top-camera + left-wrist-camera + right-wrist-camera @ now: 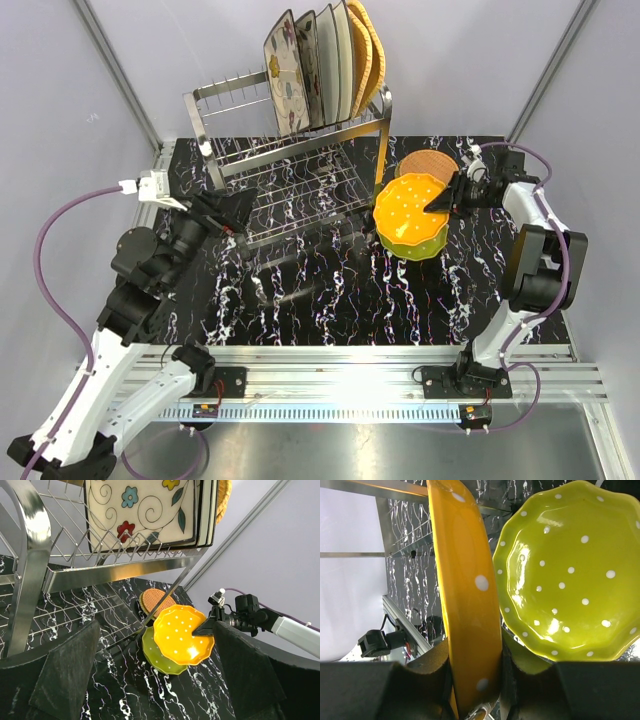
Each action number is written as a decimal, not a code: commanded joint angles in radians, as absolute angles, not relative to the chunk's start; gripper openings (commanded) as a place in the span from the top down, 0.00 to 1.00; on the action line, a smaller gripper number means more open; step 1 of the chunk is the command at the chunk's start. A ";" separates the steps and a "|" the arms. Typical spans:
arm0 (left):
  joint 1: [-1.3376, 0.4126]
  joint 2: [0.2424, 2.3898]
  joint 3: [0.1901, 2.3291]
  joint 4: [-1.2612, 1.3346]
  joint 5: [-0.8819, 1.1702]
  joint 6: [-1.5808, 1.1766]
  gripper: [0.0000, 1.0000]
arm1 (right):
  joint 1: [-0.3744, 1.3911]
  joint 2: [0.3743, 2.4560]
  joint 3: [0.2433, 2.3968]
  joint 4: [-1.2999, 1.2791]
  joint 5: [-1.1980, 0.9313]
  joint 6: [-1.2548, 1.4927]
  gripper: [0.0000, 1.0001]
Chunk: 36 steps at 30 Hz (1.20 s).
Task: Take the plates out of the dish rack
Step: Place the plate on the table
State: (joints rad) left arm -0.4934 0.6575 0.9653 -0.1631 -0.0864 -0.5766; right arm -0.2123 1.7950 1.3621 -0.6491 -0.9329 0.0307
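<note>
The steel dish rack stands at the back, with several plates upright on its top right: a cream floral one, white ones and woven tan-orange ones. My right gripper is shut on the rim of an orange dotted scalloped plate, holding it tilted just above a lime-green dotted plate lying on the table. A woven tan-orange plate lies behind them. In the right wrist view the orange plate is edge-on between the pads, the green one beside it. My left gripper is open and empty by the rack's lower tier.
The black marbled table spreads in front of the rack. The rack's steel frame post is close to the left gripper. Grey walls enclose the back and sides. An aluminium rail runs along the near edge.
</note>
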 commanded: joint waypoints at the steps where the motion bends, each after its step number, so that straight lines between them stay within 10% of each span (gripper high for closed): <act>1: -0.495 0.663 0.999 -0.095 -0.089 -0.575 0.01 | -0.218 1.789 1.419 -0.610 -1.019 0.031 1.00; 27: -0.489 0.673 0.994 -0.089 -0.101 -0.571 0.01 | -0.232 1.948 1.451 -0.678 -0.942 -0.083 0.96; 36: -0.486 0.681 0.997 -0.087 -0.095 -0.574 0.01 | -0.232 1.993 1.468 -0.692 -0.930 -0.097 0.69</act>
State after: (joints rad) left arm -0.4900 0.6762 0.9653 -0.1532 -0.0864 -0.5766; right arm -0.2295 2.0010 1.4139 -0.6857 -0.8547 -0.0872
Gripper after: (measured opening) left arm 0.985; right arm 0.340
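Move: The right gripper holds the yellow plate by its rim. The green plate it is to go onto lies some 12 cm below this hand, about 4 cm to its left and 1 cm ahead. The woven plate lies roughly 15 cm ahead of the hand and 1 cm to its right, and the rack's near right foot stands about 15 cm left and 1 cm ahead, both some 13 cm down. From the left hand, the green plate is about 16 cm ahead, 37 cm right and 38 cm below. Lower the right gripper about 7 cm to bring the yellow plate down over the green one, keeping the grip on its rim. Drift some 2 cm to the right as you sink, tip the fingers a further 5 to 10 degrees downward, and ease off over the last few centimetres of the way. ##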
